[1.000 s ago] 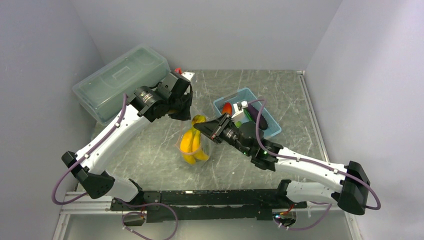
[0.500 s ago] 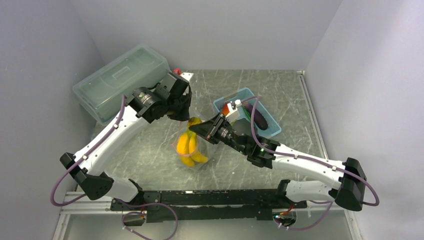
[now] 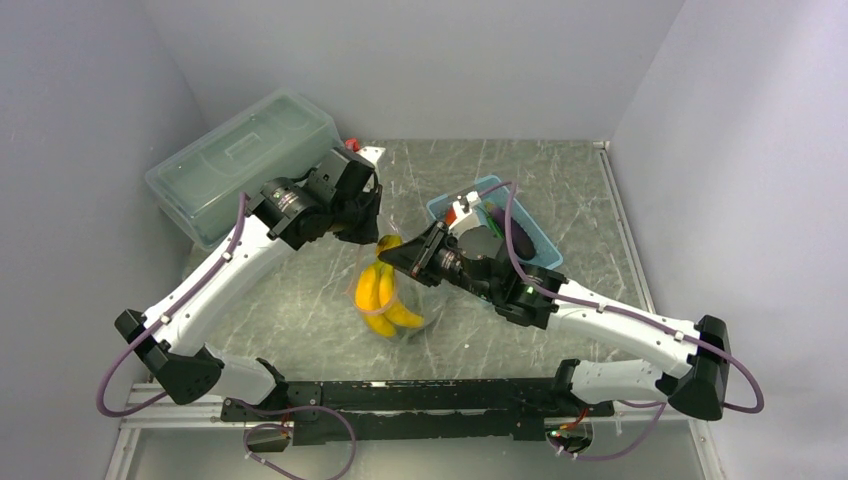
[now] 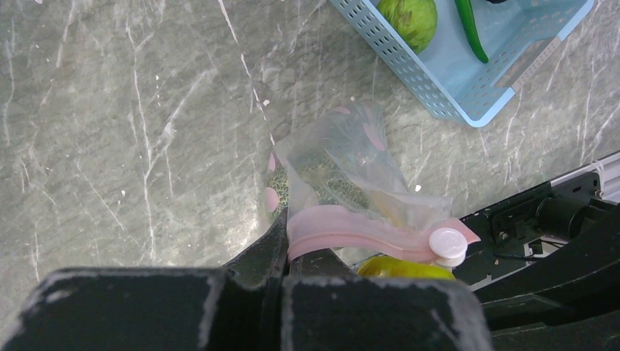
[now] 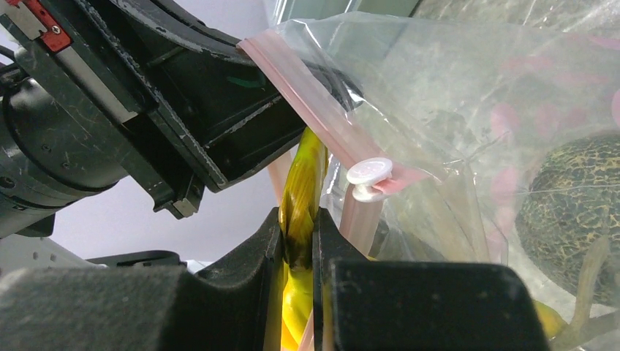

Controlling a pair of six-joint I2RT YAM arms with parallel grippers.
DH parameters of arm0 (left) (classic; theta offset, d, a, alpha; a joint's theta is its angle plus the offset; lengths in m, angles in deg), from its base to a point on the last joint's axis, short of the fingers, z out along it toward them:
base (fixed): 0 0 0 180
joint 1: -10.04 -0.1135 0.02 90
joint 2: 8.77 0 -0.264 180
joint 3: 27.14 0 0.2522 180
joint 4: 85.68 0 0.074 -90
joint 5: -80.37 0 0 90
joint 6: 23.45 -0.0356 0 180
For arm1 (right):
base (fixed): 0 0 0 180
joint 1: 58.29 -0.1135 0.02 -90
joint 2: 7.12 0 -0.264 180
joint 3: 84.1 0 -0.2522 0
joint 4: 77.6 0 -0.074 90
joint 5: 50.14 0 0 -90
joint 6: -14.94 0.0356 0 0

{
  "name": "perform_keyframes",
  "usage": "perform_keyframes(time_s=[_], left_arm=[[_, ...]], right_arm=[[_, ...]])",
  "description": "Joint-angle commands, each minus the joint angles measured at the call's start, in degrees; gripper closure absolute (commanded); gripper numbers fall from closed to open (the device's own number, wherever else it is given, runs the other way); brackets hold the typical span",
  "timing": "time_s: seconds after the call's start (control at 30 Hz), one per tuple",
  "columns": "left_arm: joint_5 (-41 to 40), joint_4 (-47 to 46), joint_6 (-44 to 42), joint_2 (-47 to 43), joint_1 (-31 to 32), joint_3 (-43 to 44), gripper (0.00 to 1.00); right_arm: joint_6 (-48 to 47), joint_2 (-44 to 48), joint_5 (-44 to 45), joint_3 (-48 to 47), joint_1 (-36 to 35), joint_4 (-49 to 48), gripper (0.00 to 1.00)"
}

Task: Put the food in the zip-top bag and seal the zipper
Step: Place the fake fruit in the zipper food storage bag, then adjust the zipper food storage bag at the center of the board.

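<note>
The zip-top bag (image 3: 408, 318) hangs over the table's middle. My left gripper (image 4: 286, 241) is shut on one end of its pink zipper (image 4: 351, 228), whose white slider (image 4: 447, 243) sits at the other end. Yellow bananas (image 3: 380, 295) hang in the bag's mouth. My right gripper (image 5: 297, 241) is shut on the bananas' stem (image 5: 303, 183), right beside the slider (image 5: 369, 174). A dull-green netted lump (image 5: 577, 197) lies inside the bag. In the top view the two grippers (image 3: 370, 232) (image 3: 392, 250) meet above the bananas.
The light-blue basket (image 4: 446, 80) stands to the right with a green round fruit (image 4: 413, 16) and a green pod (image 4: 469, 29) in it. A large translucent lidded box (image 3: 235, 160) sits at the back left. The right forearm crosses in front of the basket (image 3: 545, 262).
Both grippers have shifted a little to the left, carrying the bag and bananas with them. Both grips are unchanged.
</note>
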Motion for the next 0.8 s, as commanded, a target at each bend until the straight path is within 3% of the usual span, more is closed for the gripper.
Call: perform_keyframes(time_s=[0.0,0.27,0.3,0.33,0.4,0.47,0.5,0.77], left_arm=[[-0.24,-4.03,-0.96,-2.06,-0.53,0.10,1.00],[0.11,-4.53,-1.18,-2.12,-0.53,-0.32,1.00],[0.04,-4.46,-1.20,-2.16,-0.49,-0.35,1.00],[0.02,-4.47,-1.19,-2.24,-0.47,-0.43,1.00],[-0.11,-4.44,-1.30,-2.44,-0.55,-0.67,1.00],[-0.14,-4.49,-1.28,-2.63,-0.54,-0.78,1.00],[-0.15,-4.45,-1.35,-2.63,-0.50,-0.72,1.00],[-0.59,-4.33,-1.62,-2.73,-0.52,-0.55,1.00]], right_arm=[[0.14,1.15,-1.36,-3.23,-0.74,2.39,1.00],[0.14,-0.30,-1.36,-8.70,-0.75,9.35,1.00],[0.14,-0.67,-1.36,-9.39,-0.80,10.58,0.26],[0.14,-0.95,-1.36,-10.10,-0.74,11.69,0.04],[0.14,-1.05,-5.02,-10.87,-0.78,13.20,0.01],[0.14,-0.77,-2.46,-10.80,-0.77,13.38,0.00],[-39.14,-0.67,-2.37,-10.82,-0.74,13.33,0.00],[-42.54,0.91,-2.36,-11.12,-0.76,14.11,0.01]])
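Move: The right fingers still grip the banana bunch by its stem. The bag's mouth opens about 4 cm back and 2 cm left of them, 3 cm lower, with the bananas' bodies some 4 cm back, straight in line and 8 cm down. The basket sits about 12 cm ahead, 20 cm right and 26 cm below. From the left hand, which pinches the rim, the mouth is about 8 cm back, 1 cm left and 2 cm lower. Letting go of the banana stem is the right hand's main act: still pinching it, the hand eases up about 2 cm and slightly back, and its fingers spring wide open. It then sinks roughly 2.5 cm, edging right, while rolling some 35 degrees about its own pointing line, counter-clockwise seen from behind the hand. The left hand keeps the bag's rim pinched, nearly still. ##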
